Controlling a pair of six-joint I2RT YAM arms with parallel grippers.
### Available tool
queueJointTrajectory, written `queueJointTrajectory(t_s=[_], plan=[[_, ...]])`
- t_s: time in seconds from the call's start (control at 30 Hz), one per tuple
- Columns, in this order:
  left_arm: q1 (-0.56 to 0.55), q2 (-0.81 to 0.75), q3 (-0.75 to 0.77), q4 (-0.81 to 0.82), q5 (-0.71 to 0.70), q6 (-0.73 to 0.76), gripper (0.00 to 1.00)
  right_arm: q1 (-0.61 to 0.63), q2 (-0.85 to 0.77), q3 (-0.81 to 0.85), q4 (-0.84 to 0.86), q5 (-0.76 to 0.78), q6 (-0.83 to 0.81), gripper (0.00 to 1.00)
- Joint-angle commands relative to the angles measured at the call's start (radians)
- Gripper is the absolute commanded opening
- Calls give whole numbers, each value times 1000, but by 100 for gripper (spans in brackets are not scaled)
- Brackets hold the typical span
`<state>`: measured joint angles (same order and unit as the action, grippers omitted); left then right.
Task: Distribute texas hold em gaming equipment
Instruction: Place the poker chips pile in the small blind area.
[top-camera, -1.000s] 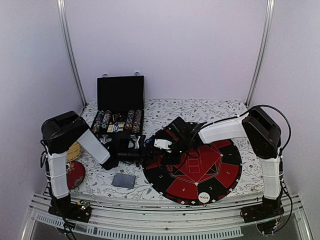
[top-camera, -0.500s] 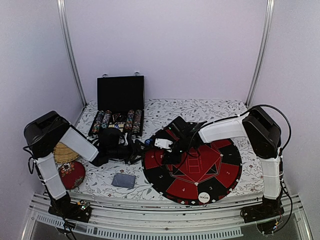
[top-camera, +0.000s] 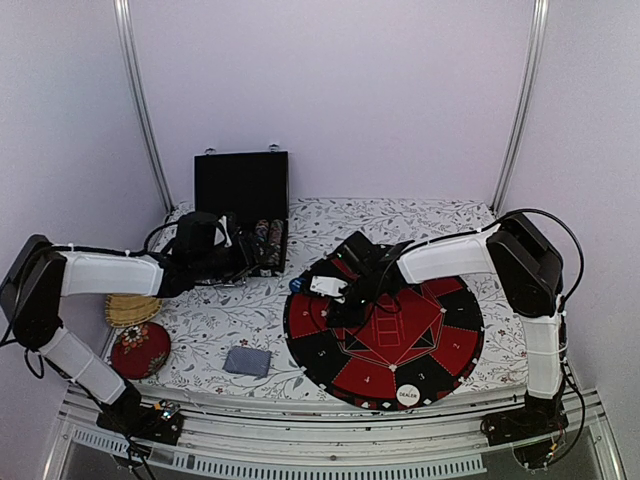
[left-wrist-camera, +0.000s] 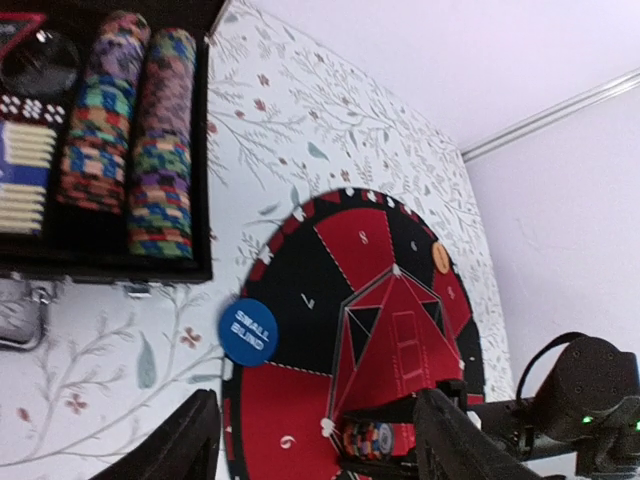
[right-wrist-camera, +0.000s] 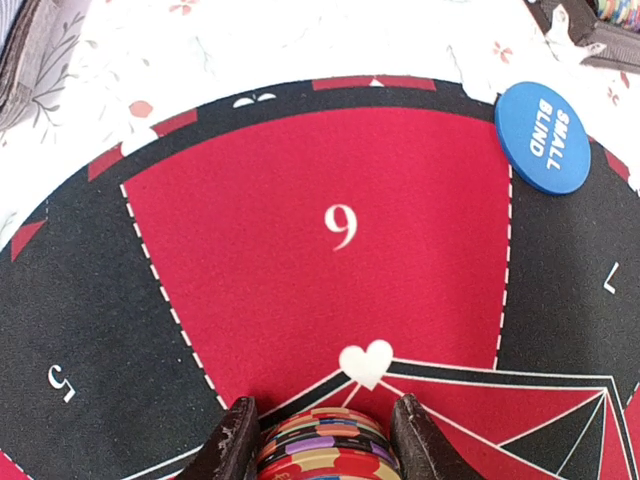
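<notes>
My right gripper (top-camera: 335, 300) (right-wrist-camera: 325, 440) is shut on a short stack of striped poker chips (right-wrist-camera: 325, 448), low over the red-and-black mat (top-camera: 440, 350) by the white heart at segment 6. The stack also shows in the left wrist view (left-wrist-camera: 368, 438). A blue SMALL BLIND button (top-camera: 295, 285) (right-wrist-camera: 543, 137) (left-wrist-camera: 247, 331) lies at the mat's left rim. An orange button (left-wrist-camera: 441, 257) lies on the mat's far side. A white DEALER button (top-camera: 408, 394) lies at the mat's near rim. A grey card deck (top-camera: 247, 361) lies on the cloth. My left gripper (top-camera: 243, 256) (left-wrist-camera: 315, 455) is open and empty by the chip case.
The open black chip case (top-camera: 240, 190) stands at the back left, with rows of chips (left-wrist-camera: 160, 140) in it. A wicker coaster (top-camera: 130, 308) and a round red cushion (top-camera: 140, 347) lie at the near left. Metal frame posts stand at both back corners.
My left arm has swung away from the mat's left edge, back and left to the front of the chip case. My right arm has stayed put with the chips.
</notes>
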<state>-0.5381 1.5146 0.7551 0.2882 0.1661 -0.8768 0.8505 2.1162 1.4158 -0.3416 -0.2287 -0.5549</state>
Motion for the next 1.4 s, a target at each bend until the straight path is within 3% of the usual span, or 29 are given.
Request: queueJointTrajectory(t_s=[0.0,0.43,0.9,1.37], plan=[[25,-59,36,-201,-138,162,69,-21,30,30,-97,87,7,2],[64,-70,4,-221,-126,186,69,-29,94,162,-133,103,46,2],[82,-104,-6,-253,-142,209,69,-37,348,489,-192,149,53,2],[94,-129,-20,-256,-150,213,69,-90,453,655,-223,232,24,2]])
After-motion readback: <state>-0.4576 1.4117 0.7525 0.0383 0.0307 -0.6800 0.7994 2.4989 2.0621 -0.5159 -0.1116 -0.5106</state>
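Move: My right hand already holds the poker chips pile low over the mat, near the inner heart corner. The small blind button lies about 12 cm ahead and 10 cm to its left, some 2 cm lower; the red 9 field is about 4 cm ahead and 7 cm left, and the chip case's middle about 23 cm ahead and 25 cm left. From my raised, empty left hand the button is roughly 8 cm ahead, 9 cm right and 13 cm below. Keeping its grip on the chips, my right hand carries them low and level to the black field beside the small blind button: easing forward at first, then diagonally forward and left, then nearly straight forward, about 11 cm forward and 5 left, turning some 10 degrees clockwise. My left hand, still open and empty, clears off about 6 cm to the left, its fingers tipping more steeply down. ##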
